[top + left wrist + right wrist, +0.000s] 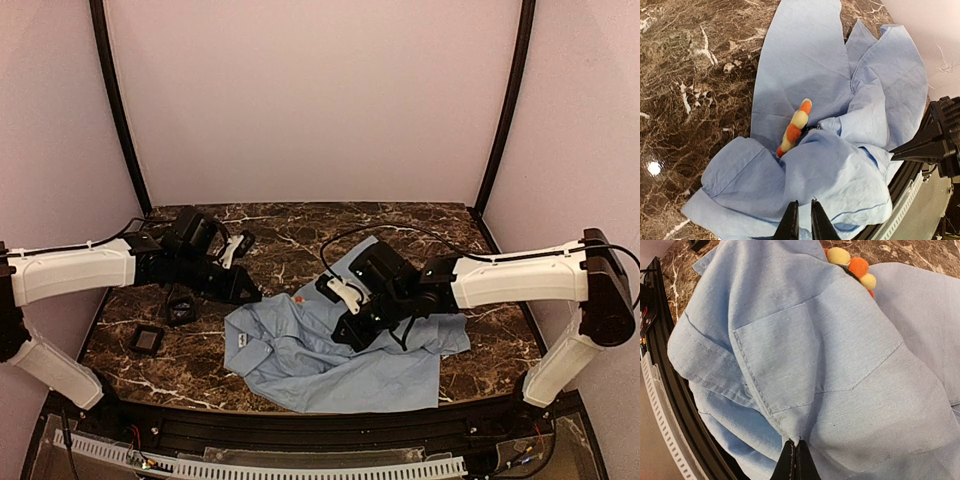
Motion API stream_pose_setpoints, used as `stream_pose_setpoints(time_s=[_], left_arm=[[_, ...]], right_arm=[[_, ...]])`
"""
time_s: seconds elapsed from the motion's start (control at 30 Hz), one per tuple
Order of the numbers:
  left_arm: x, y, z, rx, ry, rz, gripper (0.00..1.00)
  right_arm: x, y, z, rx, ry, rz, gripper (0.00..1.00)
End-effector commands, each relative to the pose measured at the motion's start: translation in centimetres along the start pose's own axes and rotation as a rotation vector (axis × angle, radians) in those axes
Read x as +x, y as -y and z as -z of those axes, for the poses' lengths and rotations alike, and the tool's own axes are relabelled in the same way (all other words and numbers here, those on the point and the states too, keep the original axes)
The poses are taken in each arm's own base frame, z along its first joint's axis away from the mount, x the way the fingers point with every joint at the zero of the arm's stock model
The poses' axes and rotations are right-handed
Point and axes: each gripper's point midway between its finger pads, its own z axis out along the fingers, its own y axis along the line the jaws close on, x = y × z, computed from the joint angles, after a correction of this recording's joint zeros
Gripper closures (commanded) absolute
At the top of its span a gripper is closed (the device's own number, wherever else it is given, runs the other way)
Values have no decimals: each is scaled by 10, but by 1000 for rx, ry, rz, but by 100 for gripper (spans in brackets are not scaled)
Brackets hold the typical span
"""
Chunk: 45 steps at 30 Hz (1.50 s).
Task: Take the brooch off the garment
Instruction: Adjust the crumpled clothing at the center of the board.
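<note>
The garment (320, 365) is a light blue shirt lying crumpled on the marble table, front of centre. The brooch (300, 298) shows as a small orange spot near its upper left part. In the left wrist view the brooch (795, 127) stands edge-on, with orange and yellow petals, half tucked in a fold of the garment (805, 65). My left gripper (802, 204) is nearly closed, with nothing in the narrow gap, just short of the brooch. My right gripper (796, 442) is shut, pinching the garment (790, 350) below the chest pocket, and the brooch (852, 265) peeks over a far ridge.
Two small black square pads (148, 340) (180, 310) lie on the marble left of the shirt, under the left arm. A black rail (300, 430) runs along the table's near edge, close to the shirt's hem. Pale walls close in the back and sides.
</note>
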Motion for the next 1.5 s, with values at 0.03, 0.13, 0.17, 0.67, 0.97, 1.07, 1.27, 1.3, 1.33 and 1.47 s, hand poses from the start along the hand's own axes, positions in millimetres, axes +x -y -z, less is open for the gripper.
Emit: stream_pose_setpoints(time_s=[0.03, 0.13, 0.17, 0.67, 0.97, 1.07, 1.27, 1.3, 1.33, 1.47], left_arm=[[30, 5, 2, 60, -49, 46, 90], [24, 6, 9, 50, -22, 58, 79], [21, 6, 12, 43, -12, 61, 71], [-39, 17, 34, 15, 109, 111, 19], [-22, 13, -11, 57, -41, 68, 16], [-14, 11, -20, 60, -65, 57, 15], [-17, 17, -35, 85, -73, 36, 11], [-18, 18, -37, 87, -77, 33, 10], [-17, 20, -41, 90, -88, 25, 10], [-12, 25, -49, 101, -129, -5, 18]], right_arm=[[34, -8, 5, -45, -81, -24, 100], [18, -12, 15, -47, -46, -23, 87], [8, -14, 21, -43, -23, -21, 79], [-105, 2, 28, 7, 148, -123, 33], [-112, 30, -3, 72, 110, -195, 31], [-105, 38, -7, 108, 98, -239, 31], [-88, 50, 0, 147, 86, -273, 31], [-85, 52, 1, 153, 85, -277, 31], [-82, 55, 2, 160, 83, -281, 31], [-79, 62, 6, 181, 91, -297, 31]])
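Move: The fold of the garment that the left gripper goes for, next to the brooch, lies about 5 cm to its right, 1 cm ahead and some 4 cm below; the brooch is level ahead, 8 cm right and 4 cm below, the collar 8 cm back and 2 cm left, 5 cm lower. From the right gripper, the garment cloth to aim for is 9 cm ahead, 2 cm left, at about its height; the brooch sits 8 cm ahead and 8 cm left, also level. Finish the short pull back, about 2 cm, with the garment still pinched, then open both grippers and let the cloth go. Lift the right gripper, swing it forward about 9 cm and lower it open over the cloth to the brooch's right, turning some 15 degrees clockwise. Lift the left one too, then bring it rightward and down beside the brooch, open. ##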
